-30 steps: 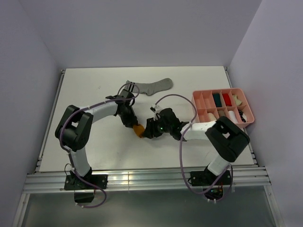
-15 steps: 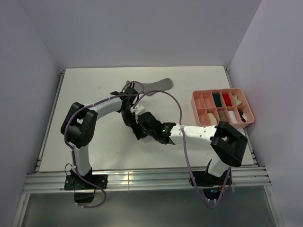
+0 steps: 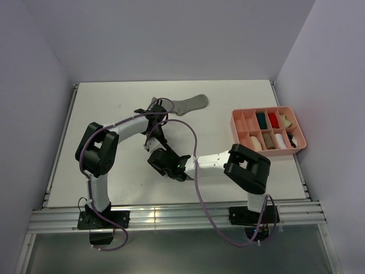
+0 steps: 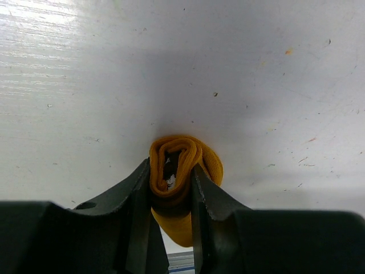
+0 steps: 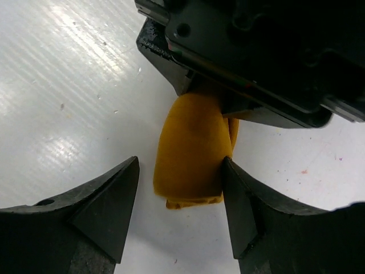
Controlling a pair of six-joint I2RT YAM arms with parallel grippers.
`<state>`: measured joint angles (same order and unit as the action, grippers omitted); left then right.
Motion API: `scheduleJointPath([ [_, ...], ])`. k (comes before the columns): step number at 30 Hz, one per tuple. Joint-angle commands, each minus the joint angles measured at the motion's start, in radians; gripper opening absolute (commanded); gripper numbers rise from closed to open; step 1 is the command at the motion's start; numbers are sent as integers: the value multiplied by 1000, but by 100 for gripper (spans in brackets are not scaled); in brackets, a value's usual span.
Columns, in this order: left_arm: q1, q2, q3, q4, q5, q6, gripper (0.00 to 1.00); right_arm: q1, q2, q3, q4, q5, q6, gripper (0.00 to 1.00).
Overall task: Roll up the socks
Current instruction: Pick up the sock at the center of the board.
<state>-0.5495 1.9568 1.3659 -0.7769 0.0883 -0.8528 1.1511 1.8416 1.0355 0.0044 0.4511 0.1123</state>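
Note:
In the left wrist view my left gripper [image 4: 171,181] is shut on a rolled mustard-orange sock [image 4: 201,161] just above the white table; the roll's layers show end-on between the fingers. My right gripper [image 5: 179,165] is open and straddles the hanging end of that sock [image 5: 191,154]: its right finger touches the fabric and its left finger stands apart. From above, the left gripper [image 3: 154,138] and the right gripper [image 3: 165,161] meet at mid-table and hide the mustard sock. A grey sock [image 3: 185,104] lies flat at the back.
A pink compartment tray [image 3: 235,127] with small rolled bundles sits at the table's right edge. The left gripper's black body [image 5: 256,51] hangs close above the right fingers. Purple cables loop over both arms.
The right arm has shifted slightly left at mid-table, bringing its gripper under the left one, and its jaws have opened wider. The left gripper still holds the mustard sock.

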Motion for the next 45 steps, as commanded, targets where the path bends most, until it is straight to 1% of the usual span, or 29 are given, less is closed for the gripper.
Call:
scheduleJointPath([
  [1,-6,53,-10,-56,-47,32,24,19,59,46,8,58,-23,66],
  [4,-6,56,-10,-56,-33,37,24,24,103,55,6,67,-29,65],
  [6,-7,56,-16,-53,-30,40,24,27,126,48,14,70,-30,63],
  [8,-7,54,-21,-48,-19,41,24,25,143,34,16,67,-23,57],
  [10,-7,53,-30,-38,-10,46,24,27,150,15,17,55,-16,54],
  [11,-7,48,-34,-32,-4,49,25,27,156,8,16,49,-11,49],
  [12,-6,44,-37,-18,17,58,31,27,159,2,6,46,-5,45],
  [13,-7,42,-37,-12,24,61,34,25,160,-11,3,37,0,39],
  [14,-6,34,-34,-9,28,63,41,24,159,-21,3,28,10,24],
  [16,-4,21,-30,4,31,63,45,19,148,-52,-18,5,26,8],
  [17,-1,2,-22,7,30,61,50,16,125,-66,-21,-3,42,0],
  [19,9,-19,-13,17,33,55,55,13,88,-119,-20,-37,58,0],
  [20,16,-42,-1,22,39,54,60,9,47,-136,-17,-82,70,0],
  [22,43,-80,21,31,56,43,64,6,-19,-189,-9,-126,81,0],
  [23,65,-93,48,34,59,38,69,2,-39,-201,-15,-164,90,0],
  [26,104,-134,142,18,-1,44,73,-2,-122,-239,-35,-222,108,0],
  [28,124,-159,191,7,-56,50,75,-8,-191,-261,-46,-241,118,0],
  [30,161,-173,254,-2,-73,61,75,-20,-237,-264,-76,-258,127,0],
  [31,190,-191,286,-7,-84,63,75,-28,-287,-264,-87,-268,130,0],
  [33,221,-217,298,5,-84,73,75,-66,-343,-265,-116,-301,132,0],
  [34,236,-260,291,16,-84,77,74,-85,-395,-262,-127,-316,132,0],
  [36,282,-317,263,68,-84,93,74,-128,-448,-252,-165,-328,129,0],
  [37,308,-385,222,85,-84,101,73,-170,-502,-246,-178,-330,115,0],
  [38,321,-424,194,129,-122,127,73,-195,-527,-232,-205,-330,107,0],
  [39,330,-461,167,148,-134,139,73,-220,-571,-223,-219,-322,98,0],
  [40,347,-540,110,171,-145,155,73,-270,-590,-213,-236,-315,77,0],
  [42,359,-622,50,224,-171,187,73,-322,-637,-183,-277,-295,49,0],
  [43,370,-700,-2,235,-176,199,74,-377,-651,-174,-287,-269,21,0],
  [45,373,-762,-34,226,-200,207,76,-434,-688,-148,-310,-230,-2,0],
])
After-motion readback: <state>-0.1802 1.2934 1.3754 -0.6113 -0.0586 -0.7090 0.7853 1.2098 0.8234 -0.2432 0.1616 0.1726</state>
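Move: The rolled mustard sock is already pinched in my left fingers, its middle about 1 cm below that hand point and 2 cm back. From my right hand it sits roughly 3 cm ahead, 1 cm to the left and 2 cm down, between the open fingers. The grey sock lies some 20 cm ahead of my right hand and 8 cm to its right; the pink tray is about 46 cm to its right and 8 cm ahead. I ease my right hand a centimetre or so forward and down and close it on the mustard sock while my left still holds it; then my left opens, lets go and climbs about 27 cm, swinging left and tipping its fingers up some 50 degrees. My right, keeping its pinch, draws back about 6 cm, then lifts and swings right and forward, towards the tray. ##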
